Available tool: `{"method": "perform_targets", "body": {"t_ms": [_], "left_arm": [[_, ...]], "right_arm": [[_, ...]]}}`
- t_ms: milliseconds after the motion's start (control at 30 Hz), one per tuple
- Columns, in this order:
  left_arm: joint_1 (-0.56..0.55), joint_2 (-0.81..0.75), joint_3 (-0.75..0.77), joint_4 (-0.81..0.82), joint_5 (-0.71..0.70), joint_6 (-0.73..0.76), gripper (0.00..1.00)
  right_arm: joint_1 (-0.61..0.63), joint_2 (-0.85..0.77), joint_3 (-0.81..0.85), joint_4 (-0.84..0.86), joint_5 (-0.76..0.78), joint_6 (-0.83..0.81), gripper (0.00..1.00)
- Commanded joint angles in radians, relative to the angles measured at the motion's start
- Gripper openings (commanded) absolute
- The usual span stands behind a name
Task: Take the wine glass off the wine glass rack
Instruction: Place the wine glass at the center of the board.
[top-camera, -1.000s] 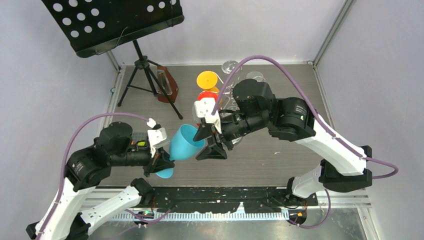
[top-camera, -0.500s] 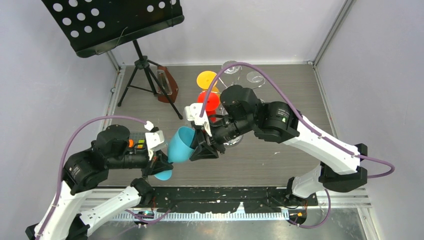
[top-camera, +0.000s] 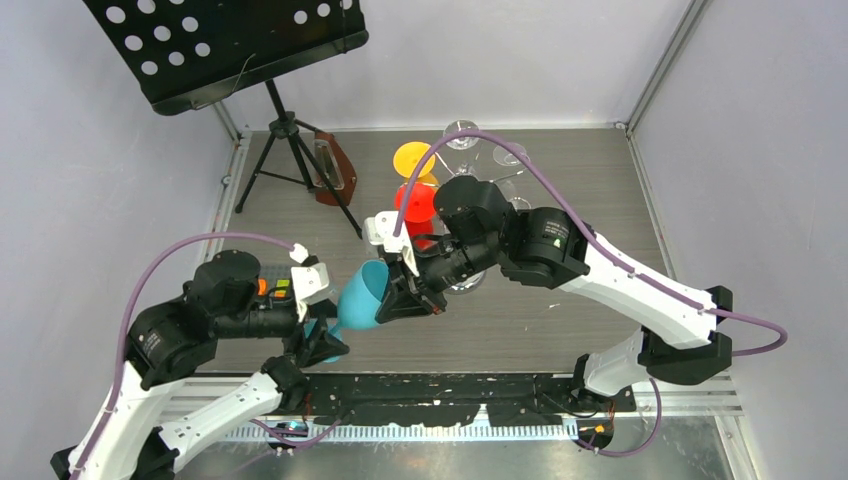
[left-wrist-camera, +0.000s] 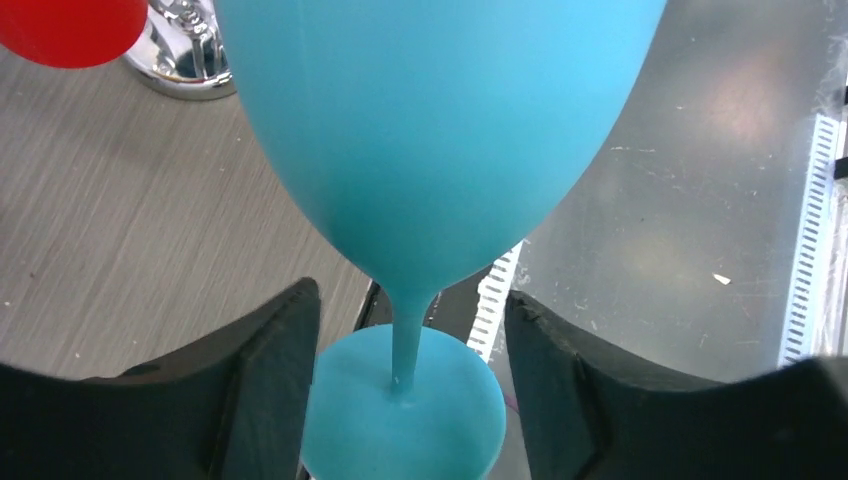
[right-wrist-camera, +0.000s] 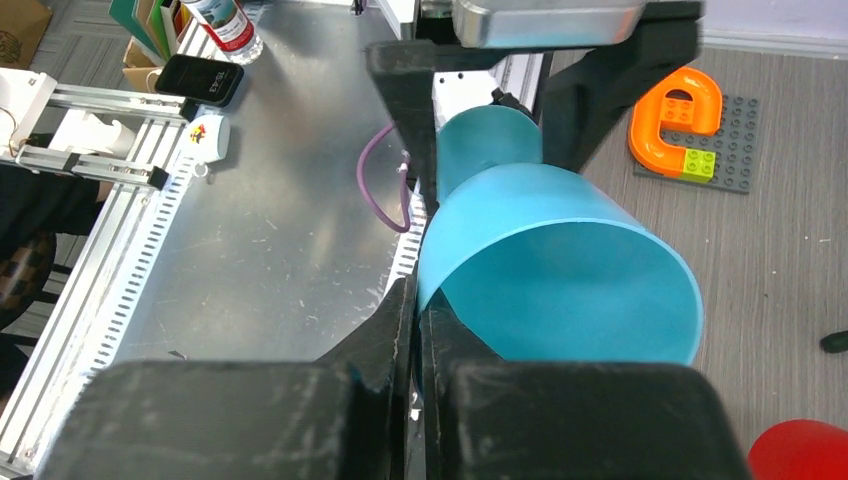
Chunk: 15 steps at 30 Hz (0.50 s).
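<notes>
A teal wine glass (top-camera: 362, 295) lies tilted in the air between my two grippers, bowl toward the right arm. My right gripper (right-wrist-camera: 418, 300) is shut on the bowl's rim (right-wrist-camera: 570, 270), one finger inside and one outside. My left gripper (left-wrist-camera: 410, 330) is open, its fingers standing either side of the stem and round foot (left-wrist-camera: 400, 410) with a gap to the stem. The chrome rack is mostly hidden behind the right arm; its shiny base (left-wrist-camera: 185, 55) shows in the left wrist view. Red (top-camera: 418, 203), orange (top-camera: 413, 160) and clear (top-camera: 460, 132) glasses stay around it.
A black tripod music stand (top-camera: 290, 150) rises at the back left, with a brown holder (top-camera: 335, 170) beside its legs. An orange piece on a grey plate (right-wrist-camera: 675, 120) lies under the left arm. Grey walls close in the back and sides.
The right arm has moved left and nearer, and its gripper now pinches the teal glass's rim. The glass has shifted left and down, and the left fingers have spread apart.
</notes>
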Motion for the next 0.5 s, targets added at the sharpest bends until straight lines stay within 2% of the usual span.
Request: {"method": "perform_targets", "body": {"t_ms": [0, 200, 467], "left_arm": [[0.0, -0.008, -0.003, 0.037, -0.001, -0.01, 0.72], [0.0, -0.001, -0.001, 0.046, -0.036, -0.017, 0.99], [0.0, 0.028, 0.017, 0.043, -0.084, -0.02, 1.0]], "right_arm": [[0.0, -0.051, -0.014, 0.051, 0.01, 0.004, 0.06], [0.0, -0.089, -0.044, -0.027, 0.068, -0.015, 0.06], [-0.001, -0.216, -0.207, -0.144, 0.143, 0.003, 0.06]]}}
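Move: Bare board in front of the wine glass rack lies roughly 19 cm ahead of the right hand, 13 cm to its right and 38 cm below. The rack's middle stands about 32 cm ahead, 15 cm right and 22 cm down; the red glass hangs some 10 cm to the left of the rack, level with it front to back and 17 cm below the hand. From the left hand, the blue wine glass's middle is about 4 cm right, 2 cm ahead and 5 cm up. Keeping its shut pinch on the blue glass's rim, the right hand first eases down, then swings away from the left hand, about 4 cm right and 3 cm down in all, its fingers dipping some 5 degrees and turning slightly clockwise. The left fingers, already half open by the foot, spread wide and leave the glass to it. ##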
